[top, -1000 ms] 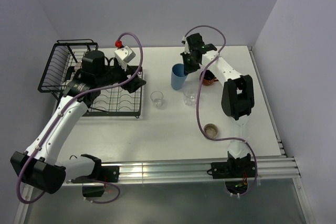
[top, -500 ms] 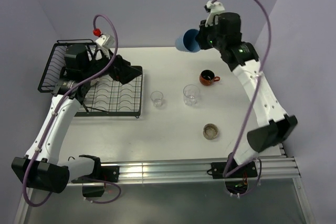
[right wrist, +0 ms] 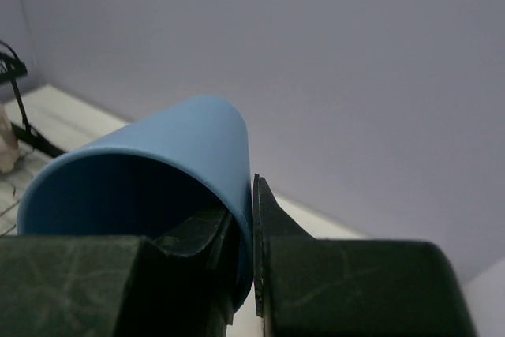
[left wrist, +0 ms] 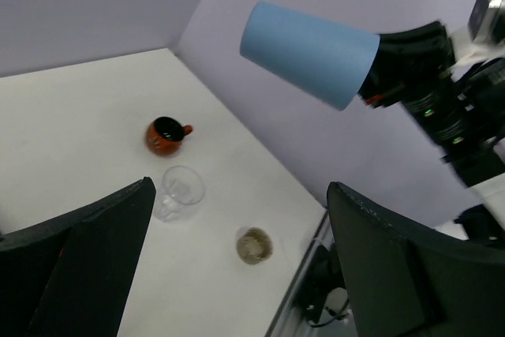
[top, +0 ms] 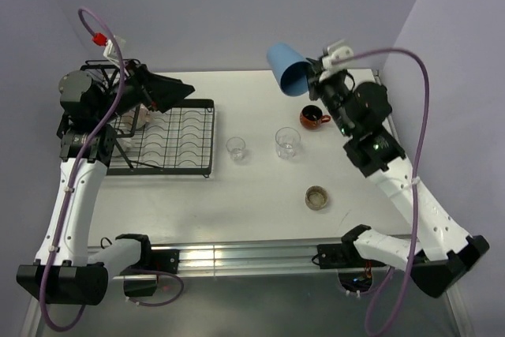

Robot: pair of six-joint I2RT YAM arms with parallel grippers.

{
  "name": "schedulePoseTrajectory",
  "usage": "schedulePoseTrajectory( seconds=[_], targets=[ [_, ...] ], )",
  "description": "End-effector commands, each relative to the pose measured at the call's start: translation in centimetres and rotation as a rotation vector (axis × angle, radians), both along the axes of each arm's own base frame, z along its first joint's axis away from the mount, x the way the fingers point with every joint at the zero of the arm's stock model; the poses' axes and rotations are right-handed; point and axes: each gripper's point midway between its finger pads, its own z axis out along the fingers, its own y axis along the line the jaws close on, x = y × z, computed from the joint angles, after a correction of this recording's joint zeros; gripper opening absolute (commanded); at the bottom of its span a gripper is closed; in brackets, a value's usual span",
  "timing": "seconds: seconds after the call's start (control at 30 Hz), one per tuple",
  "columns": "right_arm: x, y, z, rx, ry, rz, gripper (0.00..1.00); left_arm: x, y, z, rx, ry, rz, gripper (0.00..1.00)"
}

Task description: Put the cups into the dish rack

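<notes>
My right gripper (top: 318, 79) is shut on the rim of the blue tumbler (top: 288, 69), which it holds tilted high above the table's far side. One finger is inside the tumbler (right wrist: 158, 171) and one outside. My left gripper (top: 167, 91) hangs open and empty above the black dish rack (top: 170, 147). A pale cup (top: 141, 118) sits in the rack. On the table stand a dark brown-orange cup (top: 313, 117), two clear glasses (top: 235, 148) (top: 287, 142) and a low brownish cup (top: 317, 196). The left wrist view shows the tumbler (left wrist: 308, 53), the orange cup (left wrist: 166, 135), one glass (left wrist: 177, 191) and the low cup (left wrist: 254, 245).
The rack's taller basket section (top: 77, 120) lies at the far left, partly behind my left arm. An aluminium rail (top: 260, 254) runs along the near edge. Purple cables loop above both arms, and walls close in on the back and both sides.
The right arm has lifted the blue tumbler off the table and swung it up and to the right. My left gripper has opened fully and risen away from the rack.
</notes>
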Motion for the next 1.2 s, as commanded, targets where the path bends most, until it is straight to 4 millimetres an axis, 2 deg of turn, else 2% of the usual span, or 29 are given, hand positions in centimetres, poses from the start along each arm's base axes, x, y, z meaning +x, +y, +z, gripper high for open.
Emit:
schedulePoseTrajectory(
  seconds=[0.0, 0.13, 0.27, 0.3, 0.37, 0.4, 0.47, 0.5, 0.57, 0.63, 0.73, 0.87, 0.97, 1.17],
  targets=[
    [-4.2, -1.9, 7.1, 0.098, -0.398, -0.042, 0.00, -2.4, -1.0, 2.4, -0.105, 0.016, -0.121, 0.99],
    [-7.5, 0.3, 6.7, -0.015, -0.558, 0.059, 0.00, -3.2, -1.4, 2.1, -0.170, 0.055, -0.181, 0.99],
    [-10.6, 2.3, 5.6, -0.102, -0.709, 0.131, 0.00, -3.6, -1.7, 2.0, -0.262, 0.105, -0.227, 0.99],
    [-11.6, 3.2, 4.8, -0.146, -0.771, 0.159, 0.00, -3.7, -1.7, 2.1, -0.279, 0.124, -0.233, 0.99],
    [-13.2, 3.6, 4.9, -0.192, -0.880, 0.155, 0.00, -3.9, -1.8, 1.8, -0.287, 0.131, -0.251, 0.99],
    [-13.8, 4.7, 3.5, -0.217, -0.894, 0.192, 0.00, -4.1, -1.9, 1.8, -0.290, 0.137, -0.260, 0.99],
    [-15.1, 5.4, 3.3, -0.235, -0.974, 0.210, 0.00, -4.8, -2.3, 1.9, -0.306, 0.143, -0.298, 0.99],
    [-15.5, 6.1, 2.3, -0.267, -1.000, 0.223, 0.00, -5.1, -2.4, 2.0, -0.313, 0.138, -0.313, 0.99],
    [-16.2, 7.0, 1.7, -0.286, -1.045, 0.235, 0.00, -5.7, -3.1, 1.8, -0.322, 0.149, -0.347, 0.99],
    [-17.4, 7.3, 1.6, -0.286, -1.120, 0.218, 0.00, -6.2, -3.8, 1.7, -0.322, 0.154, -0.370, 0.99],
    [-18.2, 8.3, 1.4, -0.288, -1.171, 0.222, 0.00, -7.3, -5.6, 0.8, -0.305, 0.164, -0.410, 0.99],
    [-18.7, 9.1, 1.3, -0.284, -1.195, 0.217, 0.00, -7.7, -7.1, 0.0, -0.266, 0.157, -0.418, 0.99],
    [-19.2, 9.8, 0.9, -0.289, -1.204, 0.240, 0.00, -8.0, -7.8, -0.1, -0.267, 0.167, -0.429, 0.99],
    [-19.6, 10.4, 0.4, -0.286, -1.200, 0.261, 0.00, -9.4, -8.8, 1.1, -0.284, 0.131, -0.475, 0.99]
  ],
)
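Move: The right hand already holds the blue cup by its rim, the cup's middle some 5 cm left and 2 cm ahead; the open left gripper is about 29 cm left, 5 cm back, slightly lower. From the left hand the blue cup is about 24 cm right, 7 cm ahead, 3 cm higher. Some 40 cm below the right hand, the large glass stands 5 cm ahead, 4 cm left, the red-brown cup 15 cm ahead, 5 cm right. Right hand swings the held cup back about 19 cm and left, tipping upward; open left nears it back-right. ##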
